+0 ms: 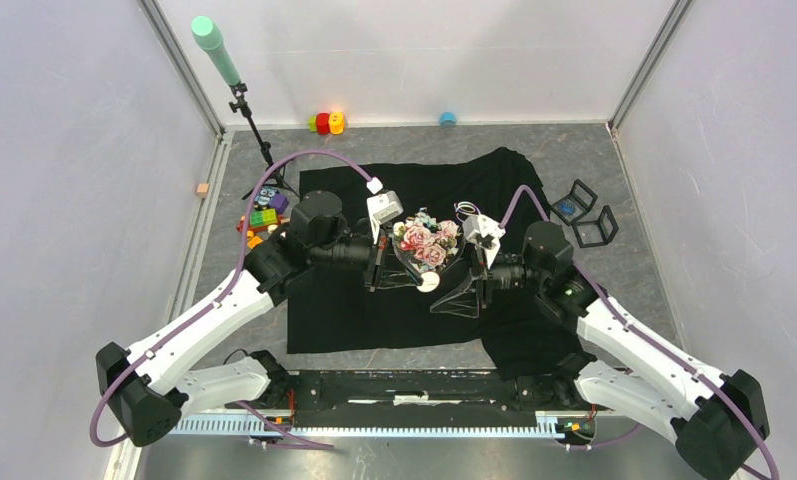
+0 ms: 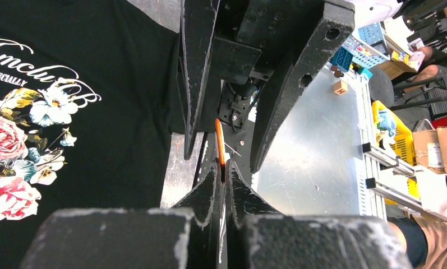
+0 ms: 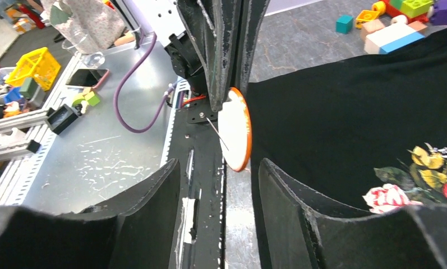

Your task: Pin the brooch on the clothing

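The clothing (image 1: 394, 300), a black T-shirt with a rose print (image 1: 426, 243), lies flat on the table. The brooch (image 3: 236, 129) is a round disc with an orange rim and a white back, from which a thin pin sticks out. My left gripper (image 2: 224, 171) is shut on the brooch's edge (image 2: 219, 143) and holds it with its white back up above the shirt's near part (image 1: 429, 281). My right gripper (image 3: 218, 168) is open, its fingers standing either side of the brooch without touching it. In the top view the two grippers (image 1: 411, 278) (image 1: 452, 288) face each other.
Toy blocks (image 1: 264, 215) lie at the shirt's left edge. Two black frames (image 1: 584, 215) stand at the right. A stand with a green tip (image 1: 214, 40) rises at the back left. Small toys (image 1: 326, 122) sit by the back wall. The metal rail (image 1: 404, 400) runs along the near edge.
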Controlling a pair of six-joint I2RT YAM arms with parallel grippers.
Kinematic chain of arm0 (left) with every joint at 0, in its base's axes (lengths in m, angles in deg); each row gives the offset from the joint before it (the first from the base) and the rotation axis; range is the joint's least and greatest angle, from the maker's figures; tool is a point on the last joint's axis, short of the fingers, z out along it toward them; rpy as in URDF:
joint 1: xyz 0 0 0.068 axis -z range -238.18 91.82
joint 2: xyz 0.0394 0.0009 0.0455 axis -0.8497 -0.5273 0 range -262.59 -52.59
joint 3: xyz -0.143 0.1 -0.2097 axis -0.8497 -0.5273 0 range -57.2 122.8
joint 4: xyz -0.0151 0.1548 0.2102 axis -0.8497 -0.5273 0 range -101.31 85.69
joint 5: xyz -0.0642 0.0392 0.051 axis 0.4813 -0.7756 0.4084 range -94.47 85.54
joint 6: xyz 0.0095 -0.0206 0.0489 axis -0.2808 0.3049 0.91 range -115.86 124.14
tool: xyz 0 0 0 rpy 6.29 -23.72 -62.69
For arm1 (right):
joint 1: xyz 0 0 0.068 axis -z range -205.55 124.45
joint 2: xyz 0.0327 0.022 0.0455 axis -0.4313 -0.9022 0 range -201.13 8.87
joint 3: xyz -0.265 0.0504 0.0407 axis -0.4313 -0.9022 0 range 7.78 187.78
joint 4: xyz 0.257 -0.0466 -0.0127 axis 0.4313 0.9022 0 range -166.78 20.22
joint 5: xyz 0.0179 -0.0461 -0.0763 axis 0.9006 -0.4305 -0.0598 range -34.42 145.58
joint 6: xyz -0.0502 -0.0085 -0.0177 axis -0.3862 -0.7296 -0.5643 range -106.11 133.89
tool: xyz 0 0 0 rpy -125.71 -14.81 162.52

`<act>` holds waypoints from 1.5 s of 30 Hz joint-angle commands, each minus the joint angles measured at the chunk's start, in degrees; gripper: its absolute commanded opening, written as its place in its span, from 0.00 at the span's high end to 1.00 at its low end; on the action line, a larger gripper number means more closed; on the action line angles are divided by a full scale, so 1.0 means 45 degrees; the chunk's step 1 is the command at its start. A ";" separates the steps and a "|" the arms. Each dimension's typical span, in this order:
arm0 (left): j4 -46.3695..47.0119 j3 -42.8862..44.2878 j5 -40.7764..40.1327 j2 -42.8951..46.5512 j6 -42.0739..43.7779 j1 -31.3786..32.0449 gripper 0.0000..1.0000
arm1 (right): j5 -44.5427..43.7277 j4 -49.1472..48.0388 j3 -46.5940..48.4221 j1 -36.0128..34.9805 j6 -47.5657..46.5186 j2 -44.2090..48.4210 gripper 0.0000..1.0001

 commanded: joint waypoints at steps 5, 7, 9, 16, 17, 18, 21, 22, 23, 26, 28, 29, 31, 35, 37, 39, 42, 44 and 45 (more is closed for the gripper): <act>0.0233 0.0148 0.0586 -0.0019 0.0162 0.0072 0.98 | 0.0894 0.0528 0.1050 0.1074 -0.0433 0.0440 0.43; 0.0161 0.0182 0.0626 -0.0101 0.0160 0.0073 0.98 | 0.1182 0.0251 0.1199 0.1144 -0.0193 0.0395 0.44; 0.0135 0.0204 0.0729 -0.0129 0.0179 0.0073 0.98 | 0.1282 0.0050 0.1332 0.1178 -0.0063 0.0406 0.45; 0.0147 0.0206 0.1243 -0.0179 0.0238 0.0092 0.98 | 0.1616 -0.1964 0.0936 0.1229 0.1513 0.0319 0.57; 0.0168 0.0206 0.1334 -0.0209 0.0219 0.0092 0.98 | 0.1654 -0.2195 0.0867 0.1226 0.1683 0.0245 0.61; 0.0190 0.0206 0.1403 -0.0213 0.0218 0.0097 0.98 | 0.1675 -0.2395 0.0805 0.1226 0.1823 0.0207 0.64; 0.0189 0.0187 0.1421 -0.0221 0.0218 0.0110 0.98 | 0.1705 -0.3155 0.0564 0.1230 0.2399 0.0067 0.69; 0.0189 0.0187 0.1421 -0.0217 0.0218 0.0112 0.98 | 0.1753 -0.3304 0.0524 0.1230 0.2539 0.0007 0.70; 0.0189 0.0187 0.1427 -0.0222 0.0218 0.0112 0.98 | 0.1782 -0.3311 0.0525 0.1229 0.2560 -0.0041 0.71; 0.0188 0.0187 0.1445 -0.0235 0.0218 0.0112 0.98 | 0.1881 -0.3273 0.0483 0.1224 0.2575 -0.0161 0.73; 0.0188 0.0187 0.1465 -0.0228 0.0218 0.0111 0.98 | 0.1918 -0.3220 0.0440 0.1229 0.2577 -0.0267 0.74; 0.0208 0.0187 0.1461 -0.0243 0.0218 0.0131 0.98 | 0.1918 -0.3177 0.0424 0.1224 0.2586 -0.0312 0.74; 0.0209 0.0187 0.1479 -0.0264 0.0194 0.0133 0.98 | 0.1908 -0.3155 0.0383 0.1229 0.2620 -0.0393 0.75; 0.0226 0.0187 0.1499 -0.0274 0.0199 0.0161 0.98 | 0.1881 -0.3136 0.0341 0.1229 0.2635 -0.0533 0.78; 0.0229 0.0186 0.1509 -0.0303 0.0199 0.0171 0.98 | 0.1881 -0.3154 0.0342 0.1229 0.2648 -0.0567 0.82; 0.0228 0.0187 0.1490 -0.0312 0.0199 0.0189 0.98 | 0.1895 -0.3174 0.0344 0.1229 0.2663 -0.0587 0.84; 0.0256 0.0168 0.1482 -0.0304 0.0171 0.0188 0.98 | 0.1899 -0.3179 0.0313 0.1229 0.2684 -0.0586 0.92; 0.0353 0.0148 0.1490 -0.0312 0.0100 0.0188 0.97 | 0.1810 -0.3177 0.0293 0.1229 0.2684 -0.0563 1.00; 0.0362 0.0166 0.1427 -0.0316 0.0077 0.0190 0.88 | 0.1703 -0.3157 0.0292 0.1225 0.2684 -0.0533 1.00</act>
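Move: The brooch, held on edge in the shut left fingertips, has its middle about 2 cm to the left hand's right and 1 cm below. From the half-open right hand it lies some 2 cm ahead, 2 cm left and 4 cm above. Down on the shirt, about 22 cm below the right hand, the flower print is centred roughly 15 cm ahead, level sideways; the white lettering lies some 16 cm ahead and 8 cm right. The right fingertips end up pinching the brooch by its rim beside the left ones: that hand first swings about 1.5 cm forward and right while rising nearly 5 cm, then eases down a little over 1 cm and back left while its fingers shut. The left hand keeps its grip and draws back about 1.5 cm, turning some 5 degrees clockwise. ##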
